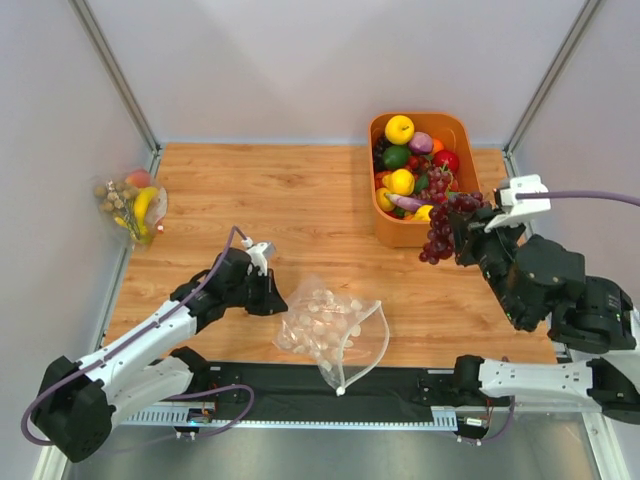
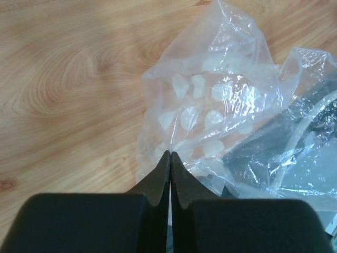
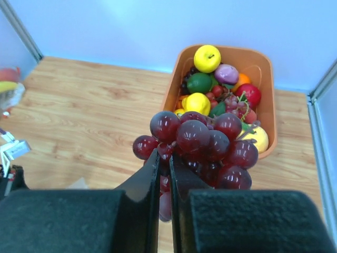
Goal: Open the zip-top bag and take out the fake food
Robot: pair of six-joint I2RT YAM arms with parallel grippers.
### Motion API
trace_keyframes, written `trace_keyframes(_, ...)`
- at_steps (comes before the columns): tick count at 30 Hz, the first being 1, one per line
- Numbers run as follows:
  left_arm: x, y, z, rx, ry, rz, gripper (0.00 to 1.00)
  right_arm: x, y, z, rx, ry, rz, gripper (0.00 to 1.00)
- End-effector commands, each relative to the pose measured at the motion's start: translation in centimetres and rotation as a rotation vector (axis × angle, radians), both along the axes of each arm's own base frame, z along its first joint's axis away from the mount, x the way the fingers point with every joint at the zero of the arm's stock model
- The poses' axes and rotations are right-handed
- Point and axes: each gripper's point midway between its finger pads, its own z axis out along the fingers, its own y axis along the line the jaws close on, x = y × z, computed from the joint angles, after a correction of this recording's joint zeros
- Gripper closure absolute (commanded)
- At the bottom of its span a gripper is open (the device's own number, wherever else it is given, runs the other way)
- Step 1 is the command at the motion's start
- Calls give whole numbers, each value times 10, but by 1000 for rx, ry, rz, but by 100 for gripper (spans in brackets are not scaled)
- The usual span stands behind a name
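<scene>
The zip-top bag (image 1: pixel 325 325) lies crumpled on the wooden table near the front edge, clear with pale round spots, and no fruit shows inside it. Its open zip strip (image 1: pixel 368 345) loops toward the black front strip. My left gripper (image 1: pixel 277 302) is shut on the bag's left edge; in the left wrist view its tips (image 2: pixel 170 154) pinch the film of the bag (image 2: pixel 221 100). My right gripper (image 1: pixel 457 237) hangs above the table by the orange bin, shut on a bunch of dark purple grapes (image 1: pixel 437 242). The right wrist view shows the grapes (image 3: pixel 208 139) bulging over the fingertips (image 3: pixel 164 156).
An orange bin (image 1: pixel 467 135) at the back right holds several plastic fruits; its rim (image 3: pixel 267 74) lies just beyond the grapes. Another clear bag (image 1: pixel 130 203) with banana, peach and nuts leans at the left wall. A black strip (image 1: pixel 300 385) runs along the table's front edge.
</scene>
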Motion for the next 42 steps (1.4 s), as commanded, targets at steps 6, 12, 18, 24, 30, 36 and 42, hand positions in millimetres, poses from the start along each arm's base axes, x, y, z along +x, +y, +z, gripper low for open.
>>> trace_keyframes(6,2,5,27,18,-62,-27,100,82,27,-6,-105,110,4,100)
trace_keyframes(12,5,7,42,32,-91,-51,100,154,10,-9,-61,157,-61,100)
trace_keyframes(18,17,12,52,85,-112,-64,100,215,-18,-2,-11,160,-115,100)
trace_keyframes(24,39,16,58,90,-120,-46,100,271,-36,-31,-17,237,-139,100)
trace_keyframes(30,67,24,71,103,-125,-33,100,326,-49,-85,-42,328,-193,100)
trace_keyframes(36,80,31,68,51,-92,-19,100,358,-54,-123,-48,392,-219,100)
trace_keyframes(42,90,41,68,24,-84,27,100,376,-70,-176,-72,489,-323,100)
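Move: My right hand holds the dark grapes high up. The orange bin's middle is about 30 cm ahead of it, 5 cm right and 35 cm below. In the bin, the purple onion lies some 36 cm ahead and 3 cm right, the avocado 34 cm ahead and 3 cm left, the eggplant 23 cm ahead and 1 cm left. My left hand pinches the emptied zip-top bag, its middle about 10 cm right, 4 cm back and 6 cm below; the bin is some 32 cm ahead and 31 cm right. I swing my right hand forward about 35 cm, sinking gently at first and then more steeply over the bin, some 20 cm lower by the end, while the fingers tip down about 30 degrees and keep their pinch on the grapes. Meanwhile my left hand, still shut on the bag, draws it forward, up and a little left, roughly 8 cm ahead. ##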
